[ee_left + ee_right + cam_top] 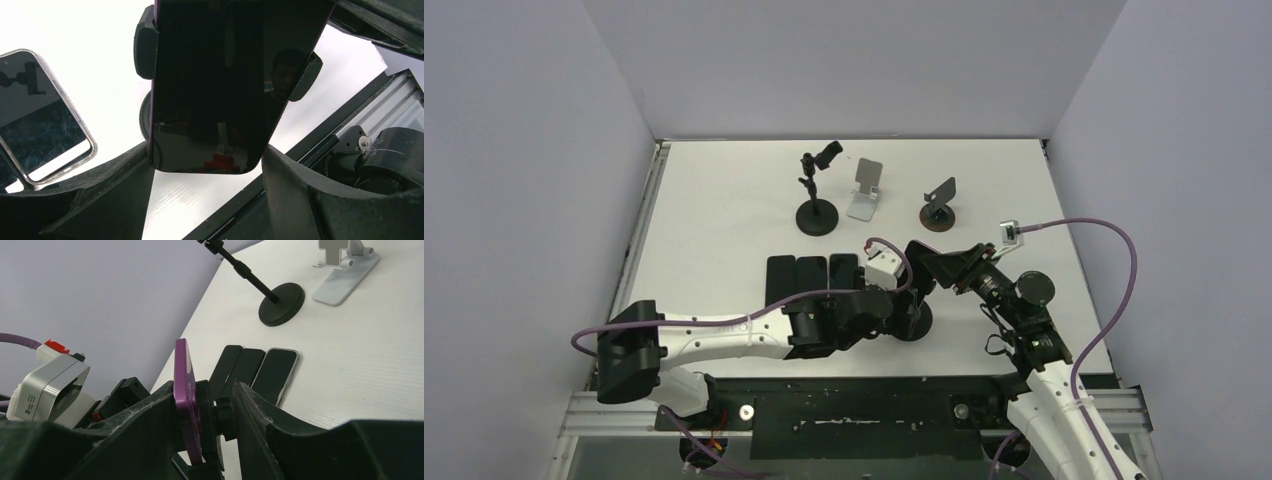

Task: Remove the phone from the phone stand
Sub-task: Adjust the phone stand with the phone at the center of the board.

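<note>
The phone [210,85], dark-screened with a purple edge [186,390], stands in the clamp of the black phone stand [145,42], whose round base [914,322] rests near the table's front middle. My left gripper [207,150] is shut on the phone's lower end, a fingertip against each long side. My right gripper [205,387] comes in from the right [939,265]. It is open and straddles the phone and the clamp's back [207,410] front to back, with its fingers close on both sides.
Three phones [814,275] lie side by side just left of the stand. At the back stand a black gooseneck holder [816,215], a silver stand [865,190] and a small dark stand [940,205]. A black rail [854,410] runs along the near edge.
</note>
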Robot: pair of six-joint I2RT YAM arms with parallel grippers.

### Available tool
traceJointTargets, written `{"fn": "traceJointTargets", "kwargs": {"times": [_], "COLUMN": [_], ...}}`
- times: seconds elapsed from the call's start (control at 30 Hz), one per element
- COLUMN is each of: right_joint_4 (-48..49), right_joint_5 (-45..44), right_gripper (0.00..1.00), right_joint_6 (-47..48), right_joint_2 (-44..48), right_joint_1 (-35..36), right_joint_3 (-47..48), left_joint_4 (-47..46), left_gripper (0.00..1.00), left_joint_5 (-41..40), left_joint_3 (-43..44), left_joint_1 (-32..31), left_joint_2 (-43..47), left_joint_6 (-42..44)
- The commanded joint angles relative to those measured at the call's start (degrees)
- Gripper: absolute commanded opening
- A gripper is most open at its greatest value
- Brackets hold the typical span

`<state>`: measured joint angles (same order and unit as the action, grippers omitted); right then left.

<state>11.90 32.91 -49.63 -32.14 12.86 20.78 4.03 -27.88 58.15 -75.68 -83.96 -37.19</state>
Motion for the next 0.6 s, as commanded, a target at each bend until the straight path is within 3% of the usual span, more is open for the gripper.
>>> {"fn": "traceJointTargets", "kwargs": {"times": [0.0,0.23,0.4,0.57], "right_joint_4": [-0.7,-0.7,-1.4,-2.6], "right_joint_5": [-0.5,0.9,2.2,3.4], "right_gripper": [0.44,0.49,0.56,0.63], "right_joint_6": [1.4,1.7,2.4,3.1], "right_joint_2": [-0.3,-1.0,-0.9,-1.0], "right_joint_1": [0.0,0.0,0.1,0.1], "right_joint_3": [1.3,1.5,2.1,3.6], "left_joint_4": [-5.5,-6.5,-7.9,-9.7], "left_gripper": [0.47,0.62,0.96,0.97], "left_joint_5": [-1.2,0.4,1.0,1.4], "left_joint_3": [0.0,-0.8,-1.7,-3.7], "left_joint_1": [-0.2,-0.3,-0.3,-0.2], "left_joint_2": [3.7,3.7,4.7,6.8], "left_joint_6": [0.3,0.6,1.5,1.8]}}
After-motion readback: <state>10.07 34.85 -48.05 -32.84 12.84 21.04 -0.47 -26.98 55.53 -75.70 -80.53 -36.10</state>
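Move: The phone, clamped upright in its stand, has its middle about 5 cm above the left hand, some 2 cm farther out and 2 cm to the right; the left fingers already hold its lower side edges. The stand's round base is roughly 16 cm below that hand, and the nearest flat phone about 8 cm ahead, 16 cm left and 16 cm down. From the right hand, the clamped phone's middle lies level fore and aft, 2 cm left and 2 cm below. Staying nearly still at first, the left hand then spreads its fingers wide off the phone's lower side edges and rises about 2 cm, its fingers tipping up some 5 degrees. The right hand keeps its place beside the phone and clamp, sinking just under 1 cm while its part-open fingers spread further around them. ##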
